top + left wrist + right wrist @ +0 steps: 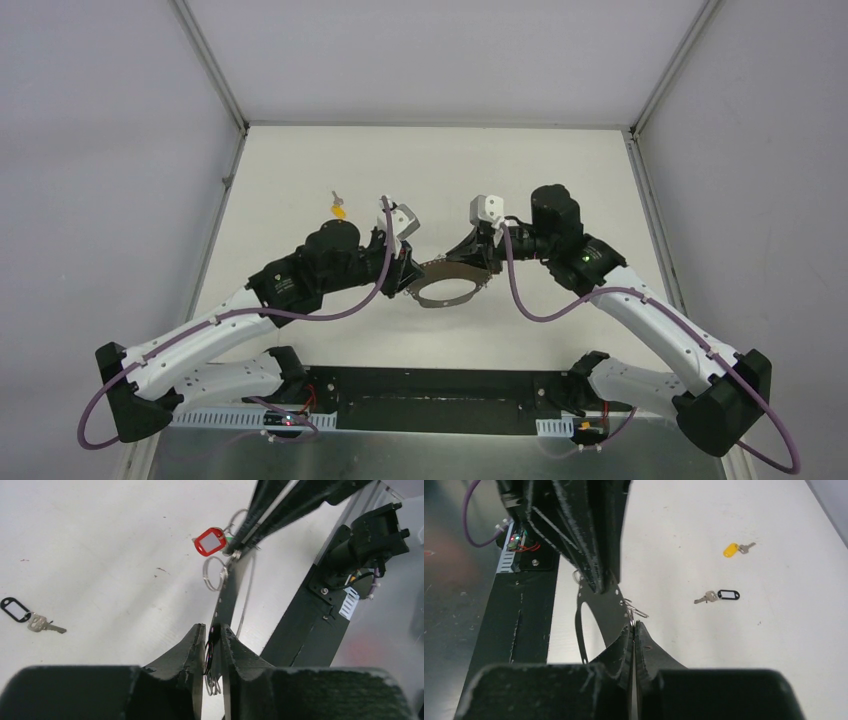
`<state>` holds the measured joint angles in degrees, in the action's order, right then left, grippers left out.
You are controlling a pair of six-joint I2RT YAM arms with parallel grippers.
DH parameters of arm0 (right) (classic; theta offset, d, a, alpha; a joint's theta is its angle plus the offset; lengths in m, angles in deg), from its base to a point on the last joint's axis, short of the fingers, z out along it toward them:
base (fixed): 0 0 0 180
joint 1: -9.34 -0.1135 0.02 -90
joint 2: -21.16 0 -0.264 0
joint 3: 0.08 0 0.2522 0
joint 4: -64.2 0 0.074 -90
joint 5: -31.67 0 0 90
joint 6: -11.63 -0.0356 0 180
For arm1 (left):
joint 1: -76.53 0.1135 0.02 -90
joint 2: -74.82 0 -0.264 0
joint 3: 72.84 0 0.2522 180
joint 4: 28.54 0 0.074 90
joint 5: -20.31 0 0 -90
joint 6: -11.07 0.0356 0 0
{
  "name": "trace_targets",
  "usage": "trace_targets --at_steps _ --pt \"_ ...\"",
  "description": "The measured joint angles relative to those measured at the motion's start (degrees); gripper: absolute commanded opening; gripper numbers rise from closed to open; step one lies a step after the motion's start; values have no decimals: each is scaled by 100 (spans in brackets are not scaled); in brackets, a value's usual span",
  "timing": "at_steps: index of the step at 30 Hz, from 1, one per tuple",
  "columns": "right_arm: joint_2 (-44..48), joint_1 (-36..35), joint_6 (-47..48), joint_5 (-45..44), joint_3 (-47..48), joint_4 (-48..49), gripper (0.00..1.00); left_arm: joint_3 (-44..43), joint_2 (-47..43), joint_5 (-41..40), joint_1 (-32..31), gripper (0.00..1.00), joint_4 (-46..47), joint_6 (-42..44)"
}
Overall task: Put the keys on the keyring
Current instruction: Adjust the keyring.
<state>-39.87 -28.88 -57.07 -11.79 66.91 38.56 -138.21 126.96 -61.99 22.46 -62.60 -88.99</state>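
Observation:
The keyring point(445, 305), a thin grey band loop, hangs between both grippers above the table. My left gripper point(214, 630) is shut on one end of the band point(227, 595), with small wire rings and a dark bit between its fingers. My right gripper point(633, 625) is shut on the other end point(601, 610). A red-framed tag point(210, 541) and a small wire ring point(215, 574) hang at the band by the right fingertips. The black-tag key point(719, 596) and the yellow-tag key point(734, 548) lie loose on the table.
The black base plate point(440, 395) runs along the near edge under the arms. White walls with metal frame bars point(215, 75) close in the table on three sides. The yellow-tag key point(340, 208) lies behind the left arm.

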Motion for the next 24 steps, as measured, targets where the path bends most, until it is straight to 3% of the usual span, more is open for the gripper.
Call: trace_targets --at_steps 3,6,24 --pt "0 7 367 356 0 -131 0 -66 31 -4 7 39 -111 120" --pt "2 -7 662 658 0 -247 0 -240 98 96 13 45 -216 310" --pt "87 -17 1019 1335 0 -385 0 -721 -50 2402 9 43 -382 2424"
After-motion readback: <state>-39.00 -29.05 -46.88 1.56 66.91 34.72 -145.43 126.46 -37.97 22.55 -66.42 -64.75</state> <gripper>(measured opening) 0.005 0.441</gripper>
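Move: The keyring, the grey plate with small rings, is held up between both hands: its middle is about 6 cm right, 2 cm back and slightly below the left hand, and some 4 cm straight back of the right hand, slightly lower. Down on the table, roughly 25 cm lower, the black-tagged key lies about 14 cm ahead and 8 cm left of the left hand; the yellow-tagged key is some 7 cm beyond that and 10 cm farther left. The keyring's left end is let go as the left fingers open to nearly half; that hand then draws back and up, about 5 cm each way, swinging some 30 degrees clockwise to bring its open fingers astride the plate's left end. The right fingers keep their pinch on the far edge and carry the keyring about 4 cm back, turning it counter-clockwise by some 15 degrees. ##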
